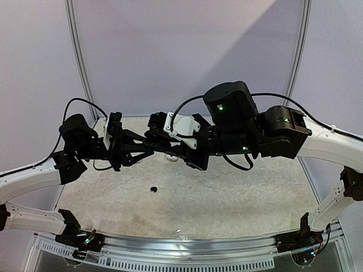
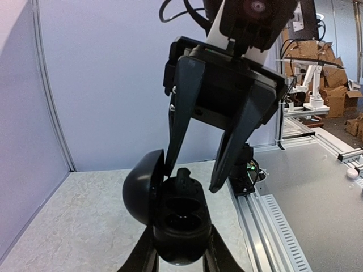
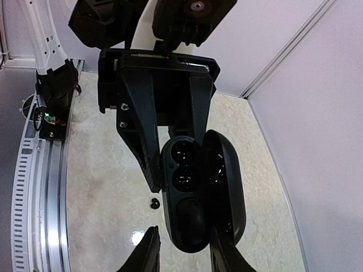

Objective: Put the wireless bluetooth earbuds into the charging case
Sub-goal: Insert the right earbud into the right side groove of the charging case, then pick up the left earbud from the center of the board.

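Observation:
My left gripper point(image 2: 180, 258) is shut on the black charging case point(image 2: 181, 218), held above the table with its lid point(image 2: 142, 187) swung open. Two hollows of the case point(image 3: 184, 170) show bare. A black rounded earbud point(image 2: 185, 178) sits at the case's end that faces the right arm. My right gripper point(image 3: 184, 249) straddles that end, open, its fingers point(image 2: 238, 130) clear of the earbud on both sides. A second black earbud point(image 1: 152, 188) lies loose on the table below, also visible as a small black earbud point(image 3: 153, 203) in the right wrist view.
Both arms meet over the middle of the marbled table point(image 1: 227, 192). A metal rail point(image 1: 187, 243) runs along the near edge. Pale walls point(image 1: 187, 51) close the back and sides. A small white speck point(image 1: 168, 159) lies under the arms.

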You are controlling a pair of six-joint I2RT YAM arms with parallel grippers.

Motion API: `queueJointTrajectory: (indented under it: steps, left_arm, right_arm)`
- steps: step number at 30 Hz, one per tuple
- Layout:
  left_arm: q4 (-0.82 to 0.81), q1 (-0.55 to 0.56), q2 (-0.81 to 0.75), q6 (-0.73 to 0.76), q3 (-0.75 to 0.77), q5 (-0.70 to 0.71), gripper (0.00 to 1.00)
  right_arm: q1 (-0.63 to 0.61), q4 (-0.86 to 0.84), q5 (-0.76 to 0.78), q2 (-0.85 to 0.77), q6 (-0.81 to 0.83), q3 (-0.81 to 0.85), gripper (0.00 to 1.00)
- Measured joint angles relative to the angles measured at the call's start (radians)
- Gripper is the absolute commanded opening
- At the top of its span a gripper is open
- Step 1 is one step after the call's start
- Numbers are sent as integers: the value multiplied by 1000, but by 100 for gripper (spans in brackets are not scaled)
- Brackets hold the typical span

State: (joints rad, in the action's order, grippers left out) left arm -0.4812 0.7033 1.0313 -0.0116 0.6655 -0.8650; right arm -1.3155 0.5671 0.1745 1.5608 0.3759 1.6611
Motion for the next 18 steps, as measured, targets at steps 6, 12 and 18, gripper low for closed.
queueJointTrajectory:
  steps: [6,12,18]
  left_arm:
    - [14,-6,-27,-28,-16,78,0]
    - [79,-20,-60,-80,-28,209,0]
    - [158,-72,-106,-153,-30,392,0]
  right_arm:
    - [0,-38,6,-16,-34,-11,50]
    - [7,-172,13,-114,-105,-73,64]
    - [140,-220,-17,-135,-322,-84,64]
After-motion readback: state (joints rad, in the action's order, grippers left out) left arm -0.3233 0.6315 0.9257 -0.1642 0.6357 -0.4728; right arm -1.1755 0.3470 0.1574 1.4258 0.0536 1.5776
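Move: The loose black earbud on the table lies roughly 7 cm ahead of the right hand, 5 cm to its left and 32 cm below; the held black charging case is about 3 cm below that hand and 1 cm ahead. The round white case is some 27 cm ahead of the right hand and 2 cm to its right, on the table. From the left hand, the loose earbud lies about 6 cm ahead, 3 cm left and 32 cm down. Up and away from the open charging case, the right hand lifts about 7 cm, drifting right, then swings forward some 5 cm; its already parted fingers open wider while their tips tilt up and turn clockwise. The left hand keeps its hold on the case, carrying it forward about 7 cm and left 4 cm, turning roughly 25 degrees counter-clockwise. ##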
